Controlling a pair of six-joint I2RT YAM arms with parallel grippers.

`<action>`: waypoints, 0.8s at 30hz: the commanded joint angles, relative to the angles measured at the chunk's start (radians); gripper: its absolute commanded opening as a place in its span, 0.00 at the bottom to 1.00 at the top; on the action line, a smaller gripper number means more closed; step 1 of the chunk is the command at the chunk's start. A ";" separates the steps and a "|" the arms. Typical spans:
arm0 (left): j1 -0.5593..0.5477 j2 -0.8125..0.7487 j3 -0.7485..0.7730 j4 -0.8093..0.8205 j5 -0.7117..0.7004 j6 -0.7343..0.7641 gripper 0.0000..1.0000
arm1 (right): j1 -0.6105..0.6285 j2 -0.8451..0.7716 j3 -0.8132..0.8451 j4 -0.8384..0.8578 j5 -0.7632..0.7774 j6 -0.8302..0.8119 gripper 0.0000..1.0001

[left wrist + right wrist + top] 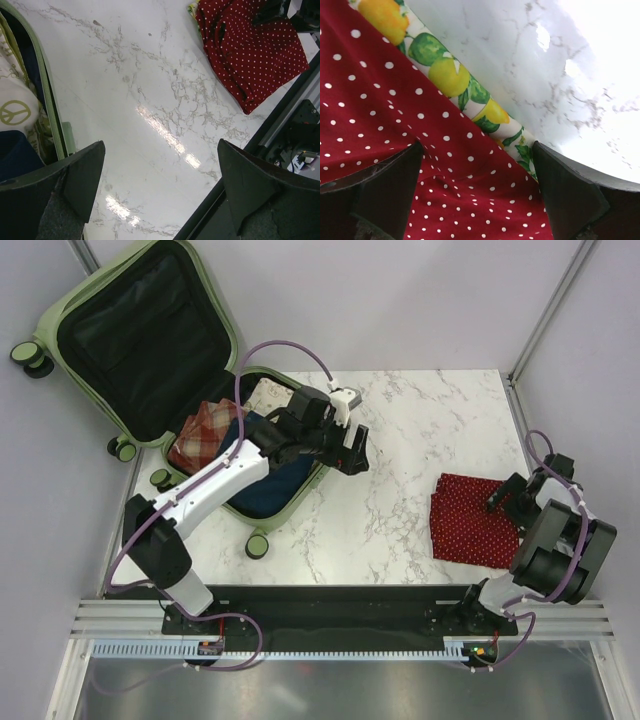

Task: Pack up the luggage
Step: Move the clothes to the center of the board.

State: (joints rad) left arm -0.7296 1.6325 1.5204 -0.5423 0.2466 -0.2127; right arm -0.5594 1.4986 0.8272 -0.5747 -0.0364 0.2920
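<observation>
The luggage (60,315), a pale sage-green suitcase, lies open at the back left, its black-lined lid leaning on the wall. Its base holds a red plaid piece (205,430), a navy piece (272,490) and a white peace-sign cloth (12,110). My left gripper (358,452) hangs open just right of the suitcase rim (50,115), over bare marble, nothing between its fingers (75,175). A folded red polka-dot cloth (470,522) lies at the right with a lemon-print cloth (455,80) under it. My right gripper (477,170) stands open right above the polka-dot cloth (395,110).
The white marble tabletop (400,470) stretches between suitcase and cloths. A black base rail (340,605) runs along the near edge. Grey walls close in on the left, back and right, and the caster wheels (258,546) stick out at the suitcase corners.
</observation>
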 commanded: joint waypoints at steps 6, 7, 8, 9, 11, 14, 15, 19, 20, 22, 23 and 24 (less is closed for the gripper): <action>0.025 -0.057 -0.015 0.028 -0.006 0.102 1.00 | 0.051 0.048 -0.022 0.027 -0.115 0.021 0.98; 0.025 -0.059 -0.022 0.030 -0.006 0.098 1.00 | 0.064 0.046 -0.036 0.027 -0.114 0.032 0.98; 0.025 -0.060 -0.029 0.033 -0.006 0.085 1.00 | 0.079 0.040 -0.043 0.027 -0.115 0.044 0.98; 0.025 -0.062 -0.045 0.038 -0.003 0.079 1.00 | 0.116 0.035 -0.052 0.032 -0.117 0.059 0.98; 0.025 -0.069 -0.061 0.044 0.000 0.069 1.00 | 0.157 0.016 -0.074 0.038 -0.128 0.119 0.98; 0.027 -0.079 -0.092 0.054 0.011 0.068 1.00 | 0.246 -0.030 -0.105 0.082 -0.155 0.238 0.98; 0.027 -0.082 -0.101 0.056 0.011 0.068 1.00 | 0.281 -0.044 -0.112 0.091 -0.164 0.266 0.98; 0.039 -0.071 -0.112 0.057 0.026 0.062 1.00 | 0.342 -0.130 -0.148 0.113 -0.178 0.380 0.98; 0.041 -0.068 -0.115 0.059 0.031 0.052 1.00 | 0.351 -0.164 -0.149 0.114 -0.183 0.410 0.98; 0.041 -0.054 -0.123 0.065 0.048 0.035 1.00 | 0.387 -0.193 -0.158 0.116 -0.188 0.436 0.98; 0.041 -0.048 -0.126 0.079 0.055 0.027 1.00 | 0.400 -0.216 -0.161 0.118 -0.188 0.447 0.98; 0.041 -0.037 -0.132 0.088 0.074 0.019 1.00 | 0.427 -0.225 -0.168 0.118 -0.188 0.466 0.98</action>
State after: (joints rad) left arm -0.6922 1.5940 1.4002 -0.5133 0.2676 -0.1650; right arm -0.1745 1.3251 0.6727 -0.4690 -0.1879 0.6498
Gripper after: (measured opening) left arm 0.996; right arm 0.982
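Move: My right hand is down at the right edge of the red polka-dot clothes, with their middle about 10 cm to its left, 3 cm nearer my base and barely below the finger pads. The suitcase base stands some 62 cm to its left and 15 cm farther out, across bare board. From my raised left hand, the clothes' middle lies roughly 31 cm right, 10 cm back and 22 cm down. With my right fingers still spread and set on the edge of the clothes, I push them left across the board towards the suitcase, slowly at first, then briskly, about 14 cm with a little forward. Late on I swing those fingertips leftward and outward by some 15 degrees and rise slightly. My open left hand eases down and left, staying above the board. ##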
